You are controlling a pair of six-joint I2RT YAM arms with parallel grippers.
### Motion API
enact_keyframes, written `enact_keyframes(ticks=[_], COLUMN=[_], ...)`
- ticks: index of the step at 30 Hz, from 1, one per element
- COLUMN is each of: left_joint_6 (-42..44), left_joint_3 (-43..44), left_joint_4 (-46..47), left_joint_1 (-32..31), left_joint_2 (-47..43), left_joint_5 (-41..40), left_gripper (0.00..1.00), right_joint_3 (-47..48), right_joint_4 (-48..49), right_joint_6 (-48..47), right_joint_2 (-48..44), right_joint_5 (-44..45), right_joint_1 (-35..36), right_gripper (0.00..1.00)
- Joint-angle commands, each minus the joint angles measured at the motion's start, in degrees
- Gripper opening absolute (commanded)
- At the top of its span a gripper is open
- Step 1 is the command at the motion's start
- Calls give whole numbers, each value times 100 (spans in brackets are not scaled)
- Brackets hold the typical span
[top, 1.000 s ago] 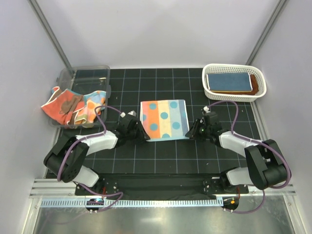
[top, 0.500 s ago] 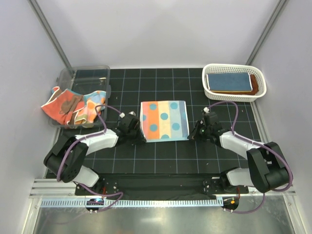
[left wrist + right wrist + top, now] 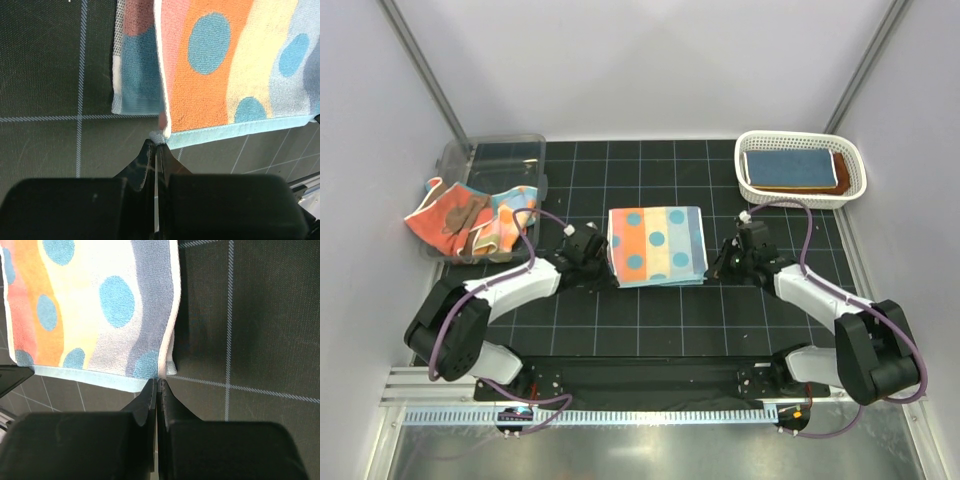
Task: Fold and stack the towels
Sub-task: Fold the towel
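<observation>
A light-blue and orange polka-dotted towel (image 3: 656, 245) lies folded on the black mat in the middle. My left gripper (image 3: 159, 140) is shut on its near left corner, and the edge there is pulled up so the underside shows. My right gripper (image 3: 159, 382) is shut on the near right corner. In the top view the left gripper (image 3: 604, 263) and right gripper (image 3: 716, 264) flank the towel's near edge. A coral-red towel with a brown bear (image 3: 452, 220) hangs over the clear bin. Folded blue and rust-brown towels (image 3: 788, 168) lie in the white basket.
The clear plastic bin (image 3: 500, 155) stands at the far left and the white lattice basket (image 3: 850, 190) at the far right. Black gridded mat (image 3: 650, 320) lies between the towel and the arm bases. Grey walls close in both sides.
Both grippers have shut on the polka-dotted towel's near corners. Both have risen slightly, and the near edge has bunched a little.
</observation>
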Motion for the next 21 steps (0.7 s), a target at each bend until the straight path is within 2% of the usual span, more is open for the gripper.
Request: enact_keyframes(ticks=[1,3,5,6,8,9,12,13,16,18,21], left_joint_6=[-77,72,248,466,765,837,951,952,890,881,969], left_joint_3=[459,958,1425,2036,2637,3197,4044,4534,5238,5583,6242], left_joint_4=[-377,-404,-422,-448,-457,-405,-141,51,438,720,861], left_joint_1=[57,214,557,662,961,1067,1454,1620,1814,1928,2008], left_joint_2=[-234,-165,116,239,661,819,1627,1977,2445,2841,3385], left_joint_5=[-108,6,322,367,455,551,1087,1279,1448,1562,1842], left_gripper=[0,0,0,0,0,0,0,0,0,0,0], right_joint_3=[543,913,1703,2324,3003,3729,4987,5219,5966,6711,7285], right_joint_4=[-99,-81,-29,-2,94,103,226,479,1121,1149,1272], right_joint_6=[86,78,51,51,-10,-36,-177,-264,-335,-397,-467], right_joint_2=[-69,124,580,756,1397,1617,2540,2864,3375,3955,4465], right_joint_5=[67,128,225,243,173,147,50,93,41,-142,-275], right_joint_1=[9,9,0,-18,-35,-35,-53,-53,-105,-167,-255], right_gripper=[1,1,1,1,1,1,1,1,1,1,1])
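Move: I already hold the dotted towel's upper layer by its near corners, some 4 cm above the mat. The middle of its far folded edge lies about 16 cm ahead and 8 cm right of my left hand, and 16 cm ahead and 10 cm left of my right, 4 cm lower, with bare mat beyond. The clear bin sits about 18 cm ahead and 28 cm left of my left hand; the white basket about 25 cm ahead and 22 cm right of my right hand. I swing both hands fast forward and up together, nearly 30 cm out and just under 20 cm high, carrying the pinched corners over and past the towel's far fold; the climb flattens out at the end. My right hand also drifts some 8 cm left, closing on my left one. Both wrists tip the fingers upward about 30 degrees, grips kept shut. ##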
